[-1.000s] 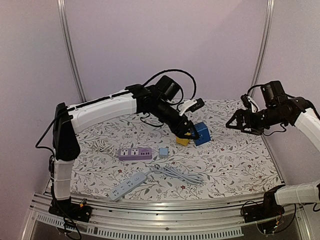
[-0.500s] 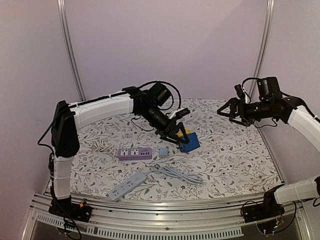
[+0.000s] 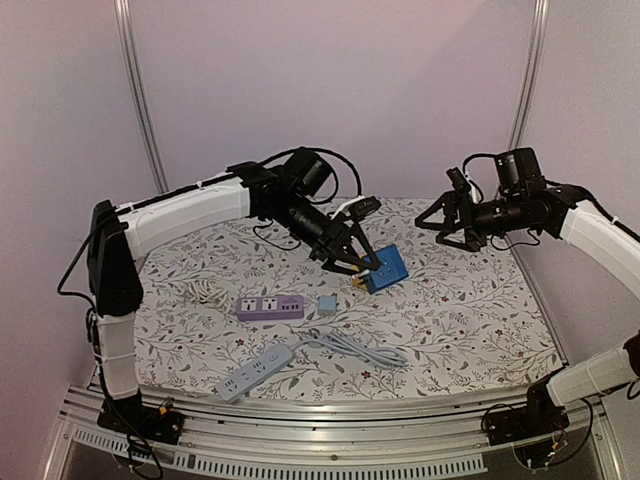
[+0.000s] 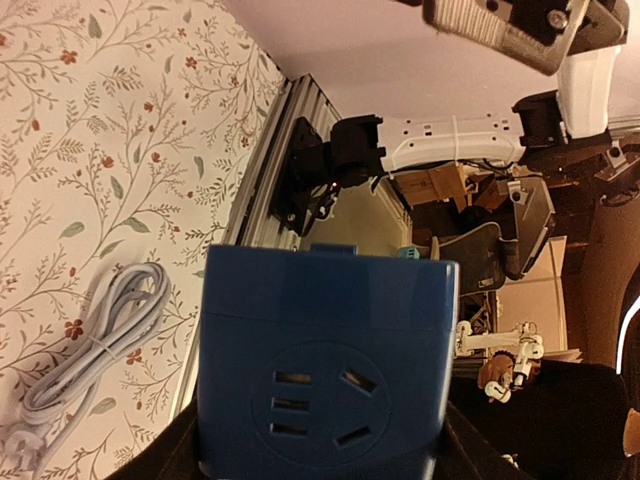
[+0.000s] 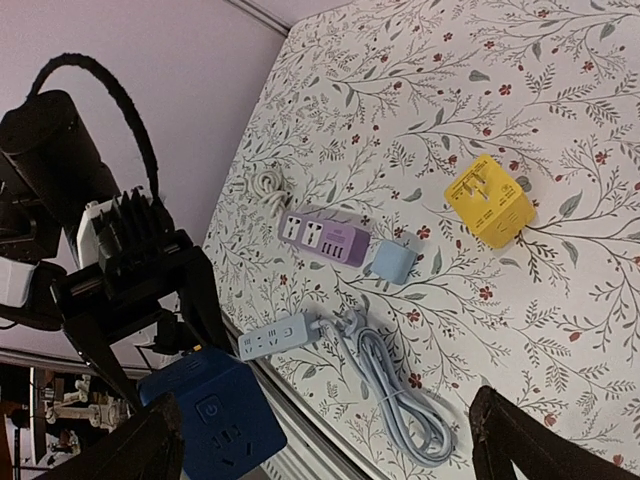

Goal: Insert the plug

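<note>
A blue cube socket [image 3: 386,268] hangs above the floral table, with my left gripper [image 3: 352,260] shut on it. In the left wrist view its face with the socket holes [image 4: 325,385] fills the space between my fingers [image 4: 165,462]. On the cloth lie a yellow cube plug [image 5: 490,200] with metal prongs facing up and a small light-blue plug adapter [image 5: 393,262]. I cannot tell which one is the task's plug. My right gripper [image 3: 432,226] hovers open over the table's right half, holding nothing. Its own view shows the blue cube [image 5: 215,420] at lower left.
A purple power strip [image 3: 270,306] lies left of the light-blue adapter [image 3: 327,304]. A grey power strip [image 3: 255,372] with its coiled cable [image 3: 362,350] sits near the front edge. A white cord coil [image 3: 203,290] lies at the left. The yellow cube [image 3: 358,281] peeks out beside the blue one.
My left gripper has carried the blue cube slightly left and up, and it now partly hides the yellow cube. The right arm has swung left toward the table's middle, jaws still open.
</note>
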`<state>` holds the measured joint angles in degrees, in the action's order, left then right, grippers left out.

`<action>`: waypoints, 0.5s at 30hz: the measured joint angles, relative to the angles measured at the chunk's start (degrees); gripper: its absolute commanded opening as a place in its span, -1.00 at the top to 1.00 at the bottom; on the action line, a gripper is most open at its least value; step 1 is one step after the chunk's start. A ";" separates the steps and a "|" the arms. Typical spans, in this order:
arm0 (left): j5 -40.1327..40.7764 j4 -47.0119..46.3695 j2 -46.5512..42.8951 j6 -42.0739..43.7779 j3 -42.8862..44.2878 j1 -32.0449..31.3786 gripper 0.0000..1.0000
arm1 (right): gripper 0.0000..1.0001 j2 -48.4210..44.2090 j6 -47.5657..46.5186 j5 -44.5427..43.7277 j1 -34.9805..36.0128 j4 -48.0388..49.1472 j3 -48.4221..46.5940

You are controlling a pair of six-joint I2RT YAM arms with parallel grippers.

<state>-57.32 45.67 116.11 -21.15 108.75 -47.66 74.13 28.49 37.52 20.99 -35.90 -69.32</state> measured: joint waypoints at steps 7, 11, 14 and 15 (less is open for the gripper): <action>-5.53 -1.31 -0.72 -0.74 -0.07 1.36 1.00 | -0.98 0.68 0.87 6.58 4.68 2.91 -0.83; -6.75 -1.44 -0.90 -0.83 -0.17 2.05 1.00 | -0.98 1.53 2.08 10.49 5.97 3.63 -0.90; -7.15 -1.55 -1.11 -1.05 -0.17 2.38 1.00 | -0.97 1.81 3.04 12.83 6.10 3.82 -0.90; -7.37 -1.64 -1.14 -1.11 -0.17 2.47 1.00 | -0.98 1.81 3.28 13.40 6.12 3.85 -0.90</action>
<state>-64.69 44.03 114.98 -22.26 108.57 -45.19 75.94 31.77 50.92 27.11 -32.05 -70.22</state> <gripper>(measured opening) 0.622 0.989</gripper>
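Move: The left hand still grips the blue plug cube by one end, so its middle is about 3 cm right of that hand, 1 cm back and 1 cm lower. From the open right hand the cube is about 10 cm left, 7 cm back and 4 cm below. Down on the table, some 23 cm under the right hand, are the yellow plug, about 10 cm ahead and 11 cm left, and the grey cable, 9 cm back and 12 cm left. Wide open, the right hand swings about 7 cm left and back towards the blue cube; the left lifts it slightly. ##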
